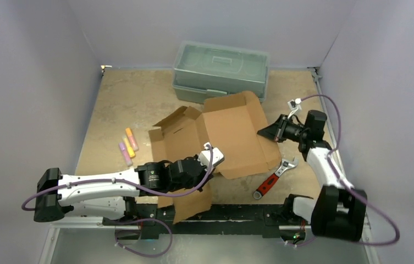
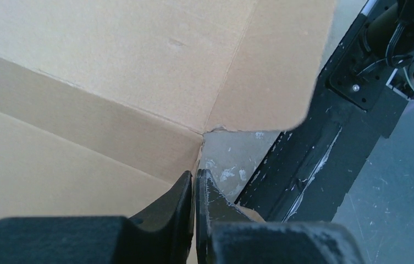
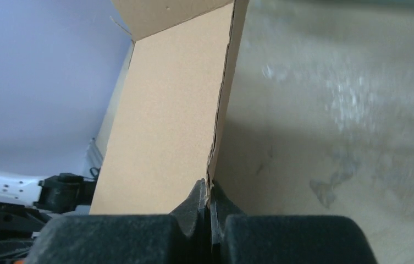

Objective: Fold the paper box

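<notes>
The paper box (image 1: 226,132) is a brown cardboard sheet lying partly opened in the middle of the table, with flaps raised at its left and one flap hanging over the front edge. My left gripper (image 1: 214,166) is at the sheet's near side. In the left wrist view it (image 2: 195,175) is shut on a cardboard edge beside a crease of the paper box (image 2: 111,66). My right gripper (image 1: 259,132) is shut on the sheet's right edge. In the right wrist view the thin edge of the paper box (image 3: 166,121) sits pinched between the closed fingers of that gripper (image 3: 208,187).
A grey-green plastic toolbox (image 1: 221,70) stands behind the cardboard at the back. A red-handled adjustable wrench (image 1: 275,177) lies right of the sheet, near the right arm. Several coloured markers (image 1: 128,146) lie at the left. A black rail (image 1: 232,212) runs along the front edge.
</notes>
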Robot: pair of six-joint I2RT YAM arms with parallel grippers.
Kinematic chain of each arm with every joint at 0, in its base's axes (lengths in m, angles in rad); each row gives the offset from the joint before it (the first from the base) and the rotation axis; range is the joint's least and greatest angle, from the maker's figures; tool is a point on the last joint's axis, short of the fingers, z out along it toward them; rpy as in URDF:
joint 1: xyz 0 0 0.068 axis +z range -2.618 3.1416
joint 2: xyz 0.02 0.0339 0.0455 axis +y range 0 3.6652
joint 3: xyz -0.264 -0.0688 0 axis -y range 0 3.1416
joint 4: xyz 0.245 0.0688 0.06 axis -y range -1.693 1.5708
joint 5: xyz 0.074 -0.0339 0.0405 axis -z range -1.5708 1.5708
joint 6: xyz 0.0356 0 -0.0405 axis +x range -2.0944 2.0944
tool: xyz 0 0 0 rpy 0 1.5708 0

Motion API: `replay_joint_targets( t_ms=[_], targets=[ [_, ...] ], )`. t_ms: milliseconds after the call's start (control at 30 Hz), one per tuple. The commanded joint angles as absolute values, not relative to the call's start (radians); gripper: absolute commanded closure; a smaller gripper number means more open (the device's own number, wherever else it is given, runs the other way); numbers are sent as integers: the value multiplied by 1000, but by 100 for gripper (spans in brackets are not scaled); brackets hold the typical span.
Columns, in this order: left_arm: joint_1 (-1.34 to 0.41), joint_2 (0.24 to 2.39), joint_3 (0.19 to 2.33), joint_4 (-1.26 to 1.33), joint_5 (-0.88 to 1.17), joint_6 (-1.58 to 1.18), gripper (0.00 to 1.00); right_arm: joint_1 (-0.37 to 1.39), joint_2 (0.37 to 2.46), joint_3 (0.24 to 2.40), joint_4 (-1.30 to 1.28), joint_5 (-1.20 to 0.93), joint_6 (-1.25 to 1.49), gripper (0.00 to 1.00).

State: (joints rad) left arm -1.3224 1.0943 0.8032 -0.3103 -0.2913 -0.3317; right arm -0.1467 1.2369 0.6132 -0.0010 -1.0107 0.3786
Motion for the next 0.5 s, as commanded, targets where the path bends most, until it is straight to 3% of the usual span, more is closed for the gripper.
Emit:
replay_joint_targets(
  t_ms=[0, 233, 333, 467],
  targets=[
    [-1312, 1032, 822, -277, -342, -368, 93, -150, 1029, 647, 19, -1063, 266, 100],
    [-1310, 972, 817, -268, -325, -379, 76, -165, 943, 724, -86, -1006, 148, 100],
    [-1309, 948, 854, -286, -372, -372, 59, -168, 950, 846, -189, -986, -33, 100],
    [-1270, 905, 934, -321, -456, -356, 28, -181, 958, 976, -225, -921, -243, 100]
  ],
)
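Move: The paper box's right-hand edge is already pinched in the right fingers, and a stretch of its near edge is still in the left fingers, so each lies right at its hand point. From the right hand the wrench lies about 16 cm back, 6 cm to the right and 13 cm below, the green toolbox some 25 cm ahead, 13 cm left and 6 cm lower. The same wrench is roughly 24 cm right of the left hand, 1 cm ahead and 15 cm below. The box's right-hand edge is carried up about 12 cm off the table by the right hand, which keeps its pinch and drifts back slightly before returning, its wrist tipping the fingers upward by some 35 degrees. The near edge is let go meanwhile: the left fingers open from almost shut to more than half as that hand rises about 5 cm. ##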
